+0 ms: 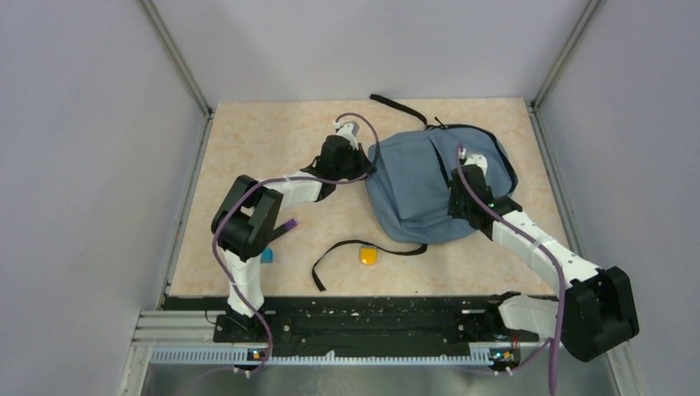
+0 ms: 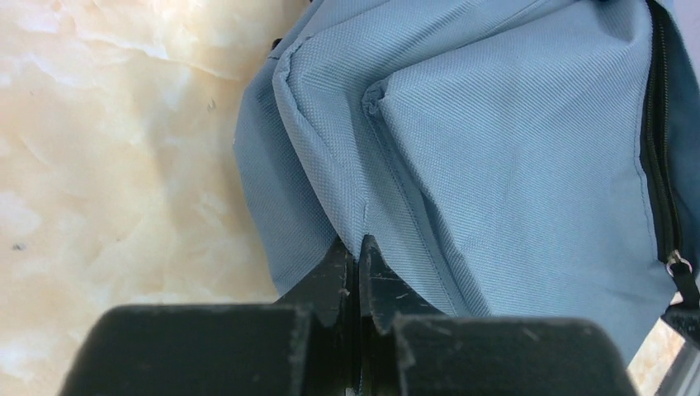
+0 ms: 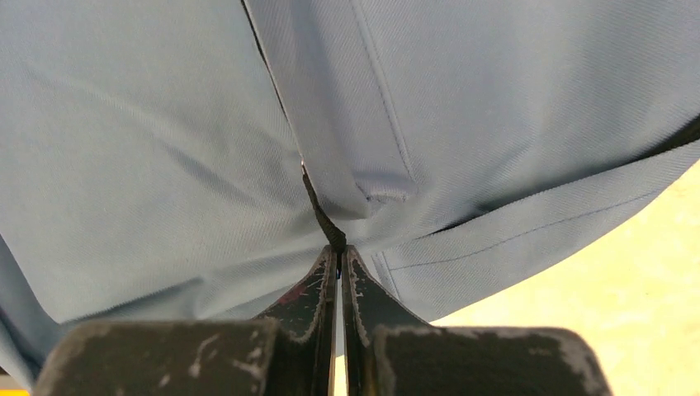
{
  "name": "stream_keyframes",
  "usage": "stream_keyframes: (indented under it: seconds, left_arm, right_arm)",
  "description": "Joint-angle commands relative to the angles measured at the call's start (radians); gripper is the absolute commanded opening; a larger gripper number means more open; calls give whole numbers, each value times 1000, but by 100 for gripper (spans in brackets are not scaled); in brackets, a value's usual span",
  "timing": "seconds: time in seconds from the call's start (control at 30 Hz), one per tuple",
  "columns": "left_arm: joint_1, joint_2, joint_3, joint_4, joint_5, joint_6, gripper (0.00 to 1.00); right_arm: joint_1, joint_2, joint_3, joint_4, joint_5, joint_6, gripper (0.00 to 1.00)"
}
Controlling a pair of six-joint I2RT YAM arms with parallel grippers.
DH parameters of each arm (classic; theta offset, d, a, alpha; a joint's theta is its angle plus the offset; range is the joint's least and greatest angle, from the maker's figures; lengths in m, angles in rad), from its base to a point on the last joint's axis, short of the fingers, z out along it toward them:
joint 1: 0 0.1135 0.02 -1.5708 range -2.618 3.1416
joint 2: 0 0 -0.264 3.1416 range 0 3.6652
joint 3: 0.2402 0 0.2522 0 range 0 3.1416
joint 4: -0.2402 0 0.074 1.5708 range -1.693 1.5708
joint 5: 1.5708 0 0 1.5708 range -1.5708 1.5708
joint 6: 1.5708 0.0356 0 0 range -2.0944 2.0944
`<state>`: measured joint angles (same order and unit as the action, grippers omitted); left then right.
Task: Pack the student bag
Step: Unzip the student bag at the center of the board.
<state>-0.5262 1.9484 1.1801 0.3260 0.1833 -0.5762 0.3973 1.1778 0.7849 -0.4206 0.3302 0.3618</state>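
Note:
The student bag (image 1: 417, 186), blue-grey fabric, lies flat at the middle right of the table. My left gripper (image 1: 363, 162) is at its left edge. In the left wrist view that gripper (image 2: 360, 241) is shut, its tips pinching a seam fold of the bag (image 2: 512, 148). My right gripper (image 1: 464, 175) hangs over the bag's right half. In the right wrist view it (image 3: 339, 249) is shut on a black zip pull cord (image 3: 318, 206) that runs up into the fabric of the bag (image 3: 148, 148). A black zip (image 2: 658, 165) runs along the bag's edge.
One black strap (image 1: 394, 106) trails off behind the bag and another (image 1: 351, 247) curls across the table in front of it. A small yellow object (image 1: 368, 256) lies by that front strap. A blue item (image 1: 267, 256) and a purple one (image 1: 289, 224) sit near the left arm.

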Motion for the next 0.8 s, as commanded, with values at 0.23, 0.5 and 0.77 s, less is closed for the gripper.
stream_keyframes:
  seconds: [0.23,0.5,0.77]
  left_arm:
    - [64,44,157,-5,-40,120,0]
    - [63,9,126,24,41,182,32]
    - [39,-150,-6,34,-14,210,65]
  right_arm:
    - [84,-63,-63,-73,23,94,0]
    - [85,-112,-12,-54,-14,83,25]
    - [77,3,149,-19,97,22,74]
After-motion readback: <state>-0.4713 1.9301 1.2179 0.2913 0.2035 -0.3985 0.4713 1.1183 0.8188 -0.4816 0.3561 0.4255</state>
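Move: The right hand already pinches the front pocket's zipper pull, with the student bag's middle about 8 cm ahead and 3 cm left, slightly below. From that hand the yellow block lies some 22 cm left and 11 cm back, and the strap's bag end about 8 cm left and 9 cm back, both roughly 9 cm lower. The left hand still holds the bag's left edge between its fingertips; the zipper pull is about 22 cm right of it and 13 cm back. Still pinching the zipper pull, the right hand draws it about 2 cm back and nearly as far left, dipping slightly, then opens wide, lets go and lifts about 3 cm. The left hand keeps its pinch on the bag's left edge for some 2 cm forward, then opens too and comes away leftward and up by a couple of centimetres. ##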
